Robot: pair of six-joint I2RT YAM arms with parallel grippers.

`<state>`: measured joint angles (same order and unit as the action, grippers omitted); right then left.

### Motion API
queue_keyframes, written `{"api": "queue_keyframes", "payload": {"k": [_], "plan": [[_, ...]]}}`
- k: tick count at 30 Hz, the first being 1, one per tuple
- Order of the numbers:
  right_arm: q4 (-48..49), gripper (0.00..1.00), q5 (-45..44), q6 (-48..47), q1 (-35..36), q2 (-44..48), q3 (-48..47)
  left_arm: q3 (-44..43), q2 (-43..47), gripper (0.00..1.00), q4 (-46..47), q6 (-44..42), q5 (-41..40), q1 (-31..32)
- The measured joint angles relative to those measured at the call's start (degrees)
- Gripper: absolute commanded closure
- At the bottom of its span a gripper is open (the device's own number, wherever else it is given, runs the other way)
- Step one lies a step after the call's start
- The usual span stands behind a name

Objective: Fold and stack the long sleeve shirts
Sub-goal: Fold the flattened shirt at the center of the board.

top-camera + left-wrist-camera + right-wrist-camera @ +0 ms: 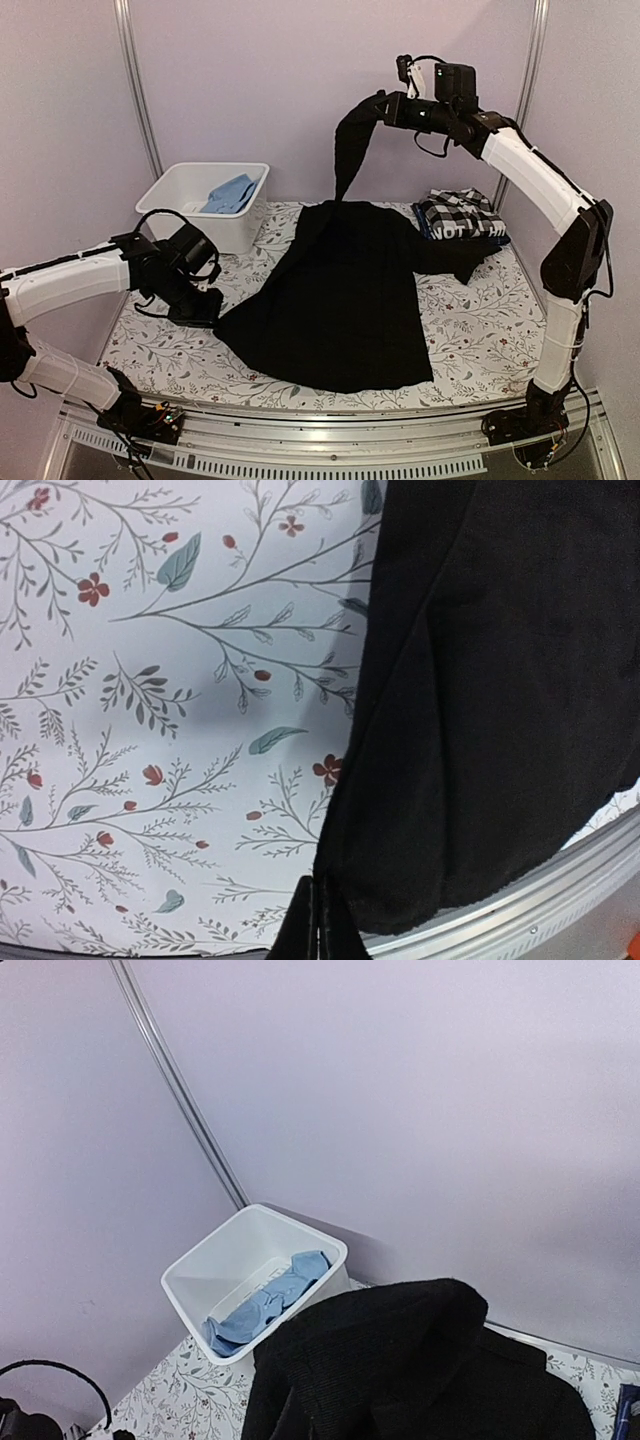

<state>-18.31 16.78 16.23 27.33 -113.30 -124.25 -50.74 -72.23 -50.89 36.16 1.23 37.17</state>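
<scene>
A plain black long sleeve shirt (340,300) lies spread across the middle of the flowered table. One end of it is pulled high above the back of the table, and my right gripper (372,108) is shut on that end. In the right wrist view the black cloth (400,1360) drapes over the fingers and hides them. My left gripper (203,303) is low at the shirt's near-left corner. Its fingers (322,900) are pressed together at the edge of the black cloth (480,700). Folded at the back right lie a checked shirt (460,212) and a dark lettered one (468,233).
A white bin (175,180) stands at the back left with a blue cloth (230,193) inside; the right wrist view shows the bin (180,1305) and the cloth (262,1305) too. A metal rail (560,880) runs along the table's near edge. Walls close the back and sides.
</scene>
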Motion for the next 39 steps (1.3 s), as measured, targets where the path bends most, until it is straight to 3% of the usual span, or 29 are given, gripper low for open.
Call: {"api": "queue_keyframes", "payload": {"k": [5,13,25,30,34,39], "plan": [[0.57,1.0,1.27,-0.39,0.07,1.57,0.59,-5.22,-0.02,1.0,0.35,-0.9,4.46,-0.07],[1.03,1.0,1.95,-0.63,2.89,1.99,11.85,-13.29,-0.04,1.0,4.15,-0.37,11.39,-0.46],[0.63,1.0,1.36,-1.29,5.22,1.18,14.84,-3.02,-0.28,1.0,3.1,-1.01,6.4,-5.57],[0.24,1.0,0.04,-2.34,5.22,1.42,13.53,-1.09,-0.28,1.0,3.8,-1.44,8.59,-5.64],[0.35,1.0,-0.13,-2.62,5.22,2.58,11.54,-0.52,-1.03,1.0,5.11,-1.79,11.52,-3.61],[0.44,1.0,-0.17,-3.19,5.22,6.69,11.13,-0.68,-4.11,1.0,7.72,-1.7,13.9,3.23]]}}
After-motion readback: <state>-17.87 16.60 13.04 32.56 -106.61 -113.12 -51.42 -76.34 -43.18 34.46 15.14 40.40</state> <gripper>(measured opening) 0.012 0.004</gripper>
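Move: The left gripper holds the black shirt's near-left hem corner; the shirt's body centres about 31 cm to its right, 14 cm ahead and 9 cm below, while the white bin stands some 34 cm ahead and 8 cm left. From the right hand, holding the sleeve high, the shirt's body lies roughly 14 cm back, 6 cm left and 43 cm down. The shirt pile is about 8 cm ahead of that hand, 26 cm right, 40 cm down. Both grippers keep their shut pinch on the shirt. The left flicks its hem corner up about 9 cm with some swing right and forward, lowers it again, then draws it rightward towards the shirt's body, easing back. The right hand dips the raised sleeve some 12 cm, shifting left and a little back, then lifts it most of the way again while drawing back. ##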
